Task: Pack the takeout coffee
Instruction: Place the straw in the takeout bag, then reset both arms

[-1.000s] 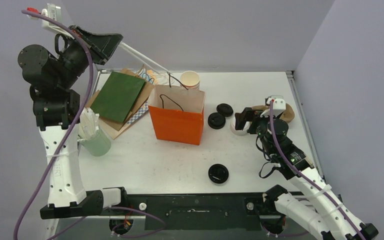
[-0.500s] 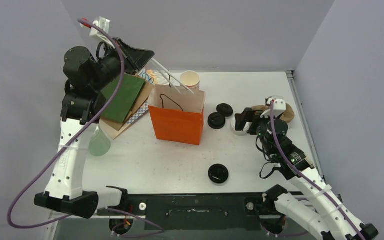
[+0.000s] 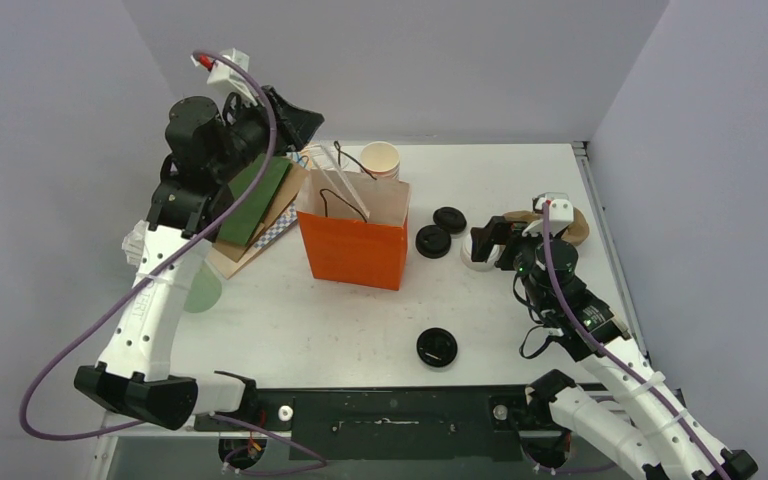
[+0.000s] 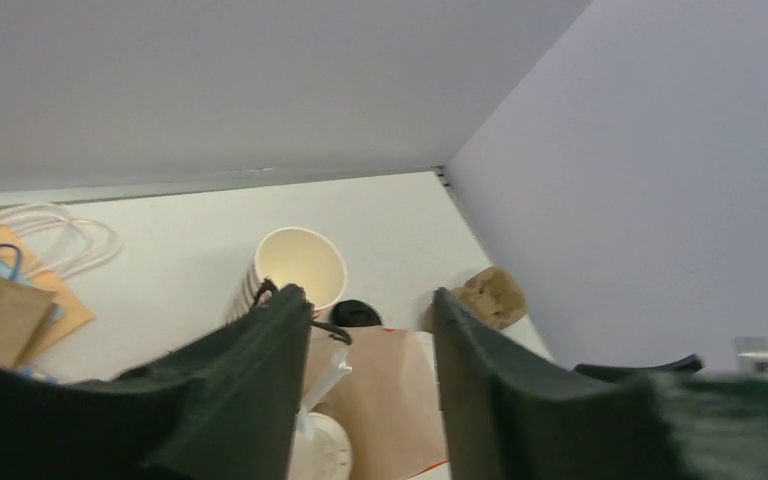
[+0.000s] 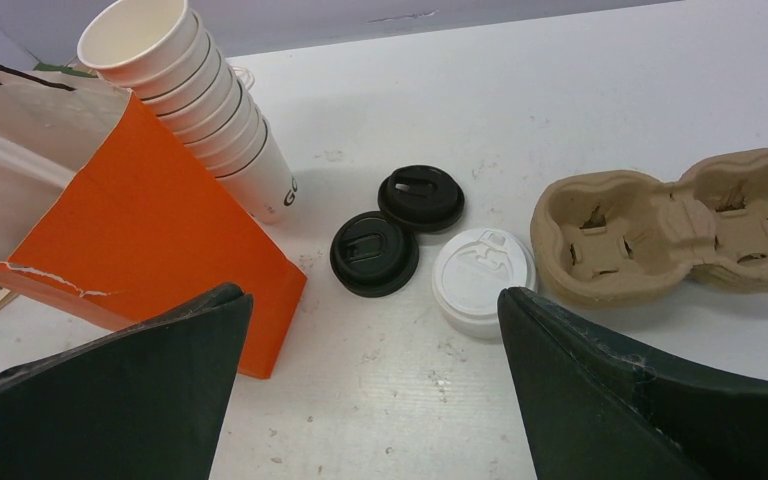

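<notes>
One takeout coffee, a pale olive-green cup (image 3: 204, 291), stands at the left of the table, mostly hidden behind my left arm. The orange paper bag (image 3: 355, 250) stands open in the middle. My left gripper (image 3: 298, 118) hangs open above its back left corner. In the left wrist view (image 4: 370, 300) the jaws stand apart over the bag's brown inside (image 4: 385, 400). A white round lid (image 4: 322, 450) and a thin clear-white strip (image 4: 324, 377) lie in there, and the sides under the lid are hidden. My right gripper (image 3: 487, 243) is open and empty, low over the table (image 5: 370, 300).
A stack of lidless white cups (image 3: 381, 160) stands behind the bag. Loose black lids lie at the bag's right (image 3: 432, 241), (image 3: 449, 219) and near the front (image 3: 437, 347). A white lid (image 5: 482, 275) and a cardboard carrier (image 5: 680, 225) lie by my right gripper. Flat green and brown bags (image 3: 250, 195) lie back left.
My left arm has swung right and forward toward the orange bag. The white strips that reached from its gripper now stand lower in the bag. The right arm has not moved.
</notes>
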You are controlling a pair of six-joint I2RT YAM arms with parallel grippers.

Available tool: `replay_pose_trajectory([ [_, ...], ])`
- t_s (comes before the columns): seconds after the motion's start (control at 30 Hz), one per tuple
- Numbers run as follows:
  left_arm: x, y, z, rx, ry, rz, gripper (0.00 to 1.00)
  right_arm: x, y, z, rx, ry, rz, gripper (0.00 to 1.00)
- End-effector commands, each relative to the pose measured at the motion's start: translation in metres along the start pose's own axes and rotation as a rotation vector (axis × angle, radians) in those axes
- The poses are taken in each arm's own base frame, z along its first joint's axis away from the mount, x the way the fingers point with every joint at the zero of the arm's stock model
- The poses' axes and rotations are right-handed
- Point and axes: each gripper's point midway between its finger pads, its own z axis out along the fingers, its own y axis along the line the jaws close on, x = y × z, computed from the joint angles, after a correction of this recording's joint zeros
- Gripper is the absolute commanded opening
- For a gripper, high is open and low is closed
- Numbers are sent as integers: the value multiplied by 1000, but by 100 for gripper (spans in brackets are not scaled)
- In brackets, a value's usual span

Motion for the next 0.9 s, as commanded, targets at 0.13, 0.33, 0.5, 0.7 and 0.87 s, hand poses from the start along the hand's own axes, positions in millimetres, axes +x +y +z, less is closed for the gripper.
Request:
replay_pose_trajectory([
  [0.13, -13, 6, -6, -54, -46, 72, 77, -15, 4, -2, -4, -43, 11, 100],
  [0.33, -17, 29, -26, -199, -66, 123, 79, -17, 3, 1, 3, -45, -6, 100],
  [0.5, 6, 82, -51, -410, -81, 147, 78, -18, 3, 3, 1, -50, -41, 100],
  [0.7, 65, 139, -81, -584, -108, 89, 77, -8, 15, 8, -76, -19, -108, 100],
  [0.87, 102, 164, -96, -637, -156, 15, 77, 0, -3, 12, 8, -20, -130, 100],
])
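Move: The orange takeout bag stands under the left hand, its middle about 5 cm to the right, 2 cm back and some 32 cm below, with its rim roughly 17 cm down. The straws, already slipping from the opening fingers, are about 4 cm right and 16 cm below. The cup stack is some 10 cm ahead and 10 cm right, about 35 cm down. From the right hand the bag lies about 8 cm ahead, 22 cm left and 12 cm lower. Down and to the left, slowly at first and then fast, the left hand leaves its place over the bag's mouth and comes down beside the bag's left side, sinking some 18 cm and going about 11 cm left. Its part-open fingers first spread to about four fifths, clear of the straws; the wrist then swings about 30 degrees counter-clockwise, with the fingers tipping down a little. ##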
